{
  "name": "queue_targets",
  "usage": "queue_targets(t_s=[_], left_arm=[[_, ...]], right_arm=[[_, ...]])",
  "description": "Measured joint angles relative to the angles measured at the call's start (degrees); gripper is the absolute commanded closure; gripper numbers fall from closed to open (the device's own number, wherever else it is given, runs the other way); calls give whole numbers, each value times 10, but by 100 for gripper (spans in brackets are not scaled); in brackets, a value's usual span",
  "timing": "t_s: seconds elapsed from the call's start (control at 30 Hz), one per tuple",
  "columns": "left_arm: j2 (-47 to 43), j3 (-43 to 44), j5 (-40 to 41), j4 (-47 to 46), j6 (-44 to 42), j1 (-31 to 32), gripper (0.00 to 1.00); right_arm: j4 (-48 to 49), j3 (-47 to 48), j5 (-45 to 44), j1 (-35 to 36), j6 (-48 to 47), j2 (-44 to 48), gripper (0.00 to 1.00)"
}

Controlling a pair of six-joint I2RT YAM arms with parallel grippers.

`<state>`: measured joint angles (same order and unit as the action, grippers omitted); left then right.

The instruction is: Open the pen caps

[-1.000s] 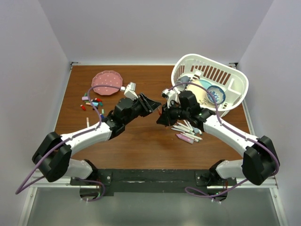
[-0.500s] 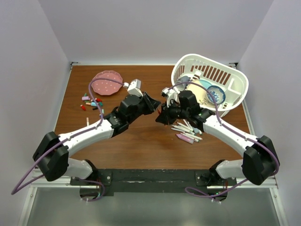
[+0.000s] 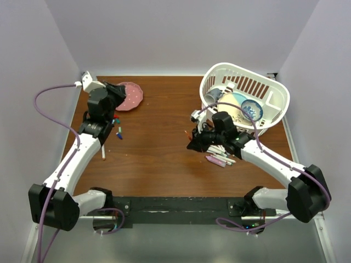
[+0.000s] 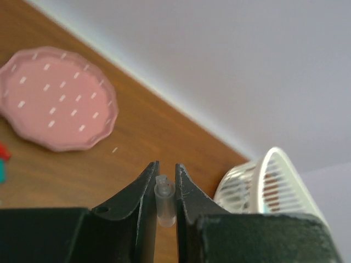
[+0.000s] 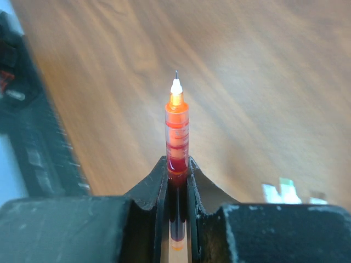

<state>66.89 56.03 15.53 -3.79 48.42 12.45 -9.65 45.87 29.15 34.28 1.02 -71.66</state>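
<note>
My left gripper (image 4: 164,171) is shut on a short translucent pen cap (image 4: 164,200), which stands between the fingertips. In the top view the left gripper (image 3: 113,91) hangs at the far left beside the pink plate (image 3: 131,97), above several loose pen caps (image 3: 115,121) in red, teal and blue. My right gripper (image 5: 177,167) is shut on an uncapped red pen (image 5: 177,129) whose bare tip points away from the jaws. Seen from above, the right gripper (image 3: 192,142) sits mid-table, just left of a pile of pens (image 3: 220,154).
A white basket (image 3: 245,82) holding dishes lies tipped at the back right; its rim (image 4: 270,183) shows in the left wrist view. The pink plate (image 4: 55,98) is at the back left. A white pen barrel (image 3: 103,149) lies by the left arm.
My left arm has swung from the table's centre to the far left, carrying the cap away from the pen. The right gripper kept the pen and shifted slightly toward me.
</note>
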Motion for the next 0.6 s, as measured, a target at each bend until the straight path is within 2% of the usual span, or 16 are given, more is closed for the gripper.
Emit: queue_targets(t_s=[0.13, 0.3, 0.47, 0.6], left_arm=[[-45, -108, -31, 39, 0, -28, 100], [-37, -233, -89, 72, -1, -134, 100], [36, -245, -133, 72, -13, -192, 98], [87, -231, -154, 62, -23, -209, 89]], right_arm=[[-36, -8, -30, -39, -99, 42, 95], [-67, -19, -82, -90, -192, 57, 96], [-103, -19, -117, -100, -239, -1, 93], [-120, -19, -142, -102, -258, -22, 89]])
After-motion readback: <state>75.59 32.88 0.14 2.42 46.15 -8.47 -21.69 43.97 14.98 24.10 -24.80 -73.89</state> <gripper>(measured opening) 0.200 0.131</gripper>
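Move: The clear cap in your left gripper goes to the loose caps: the blue cap lies about 6 cm back, 8 cm left and 30 cm below, with the light-blue cap 4 cm ahead, 13 cm left and the pink plate 20 cm ahead, 5 cm left. From your right hand, holding the uncapped orange pen, the pen pile is roughly 16 cm right, 2 cm ahead and 14 cm below; the pink marker sits 14 cm right, 3 cm back. Drop the left gripper fast, some 26 cm down with about 9 cm left and 8 cm back, tipping its fingers downward towards the blue cap, the clear cap still pinched. Meanwhile swing the right gripper right towards the pen pile, drifting slightly forward, then sink and tilt its fingers down, keeping hold of the orange pen. ##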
